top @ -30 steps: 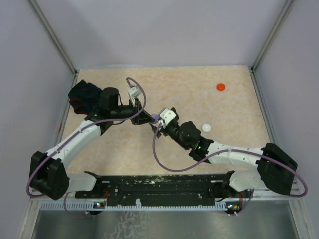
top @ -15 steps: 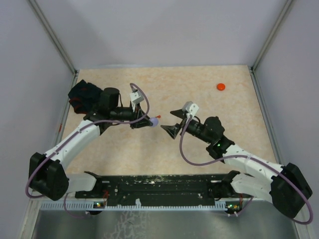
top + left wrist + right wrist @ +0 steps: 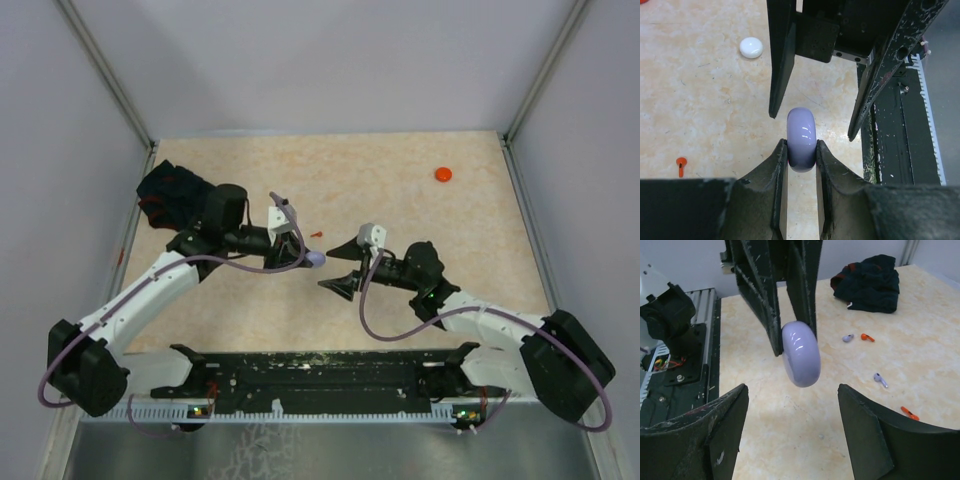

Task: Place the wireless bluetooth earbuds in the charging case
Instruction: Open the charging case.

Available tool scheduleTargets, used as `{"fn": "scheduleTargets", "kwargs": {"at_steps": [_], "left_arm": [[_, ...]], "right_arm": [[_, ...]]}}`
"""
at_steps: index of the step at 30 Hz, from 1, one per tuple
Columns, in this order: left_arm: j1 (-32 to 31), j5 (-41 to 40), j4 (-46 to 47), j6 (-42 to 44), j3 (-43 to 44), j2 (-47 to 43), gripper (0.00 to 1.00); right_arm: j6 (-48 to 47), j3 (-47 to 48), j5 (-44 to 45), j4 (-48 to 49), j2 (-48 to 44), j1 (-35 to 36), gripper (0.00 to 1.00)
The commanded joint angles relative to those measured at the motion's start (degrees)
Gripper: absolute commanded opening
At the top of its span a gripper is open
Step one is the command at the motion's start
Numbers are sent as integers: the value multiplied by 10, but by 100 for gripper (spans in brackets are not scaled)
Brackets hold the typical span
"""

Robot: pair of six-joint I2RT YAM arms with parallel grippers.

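My left gripper (image 3: pixel 801 143) is shut on a pale purple round charging case (image 3: pixel 801 135), held on edge above the table (image 3: pixel 420 210). In the right wrist view the case (image 3: pixel 801 360) hangs just beyond my open right gripper (image 3: pixel 792 390), which faces it with nothing between its fingers. From above, the left gripper (image 3: pixel 305 257) and right gripper (image 3: pixel 338 270) point at each other mid-table, the case (image 3: pixel 314 259) between them. Earbuds lie on the table: two purple (image 3: pixel 848 338) (image 3: pixel 880 379) and two red (image 3: pixel 867 337) (image 3: pixel 910 413). One red earbud (image 3: pixel 316 233) shows from above.
A black cloth (image 3: pixel 170 195) lies at the far left by the wall. A red disc (image 3: pixel 443 174) sits at the far right. A white disc (image 3: pixel 751 47) lies on the table under the right gripper. A black rail (image 3: pixel 320 375) runs along the near edge.
The right gripper has moved slightly nearer and now stands open facing the purple case. The left gripper has carried the case slightly nearer.
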Motion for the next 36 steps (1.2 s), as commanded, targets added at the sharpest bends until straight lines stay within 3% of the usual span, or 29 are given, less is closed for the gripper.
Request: {"fn": "scheduleTargets", "kwargs": {"at_steps": [1, 4, 14, 26, 31, 36], "left_arm": [[-12, 21, -10, 46, -7, -14, 0], [-19, 21, -13, 58, -12, -16, 0], [-35, 22, -22, 80, -13, -17, 0], [-49, 29, -24, 80, -12, -9, 0], [-53, 33, -27, 80, -11, -6, 1], [-54, 35, -27, 81, -10, -6, 3]], "right_arm": [[-7, -47, -58, 179, 19, -4, 70], [-2, -72, -63, 271, 36, -3, 66], [17, -54, -71, 259, 52, -4, 61], [65, -51, -90, 317, 85, -4, 48], [70, -50, -93, 322, 88, -4, 40], [69, -48, -94, 313, 91, -3, 24]]}}
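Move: The left hand already holds the lavender charging case, its middle only about 1 cm right of that hand point. From the empty, open right hand, the case lies some 3 cm left and 1 cm ahead, about level. On the table roughly 20 cm below the right hand are the lavender earbud, 15 cm ahead and 10 cm left; the orange earbud, 15 cm ahead and 3 cm left; and the white disc, about 9 cm ahead and 21 cm right. Back towards the robot go both hands together, roughly 3 cm: the left one, keeping its grip, also carries the case 1.5 cm rightward into the right fingers and swings clockwise a little. The right hand first dips 2 cm, rises most of that again, tilts slightly, then its fingers close from wide apart and pinch the case's free right end front and back. ##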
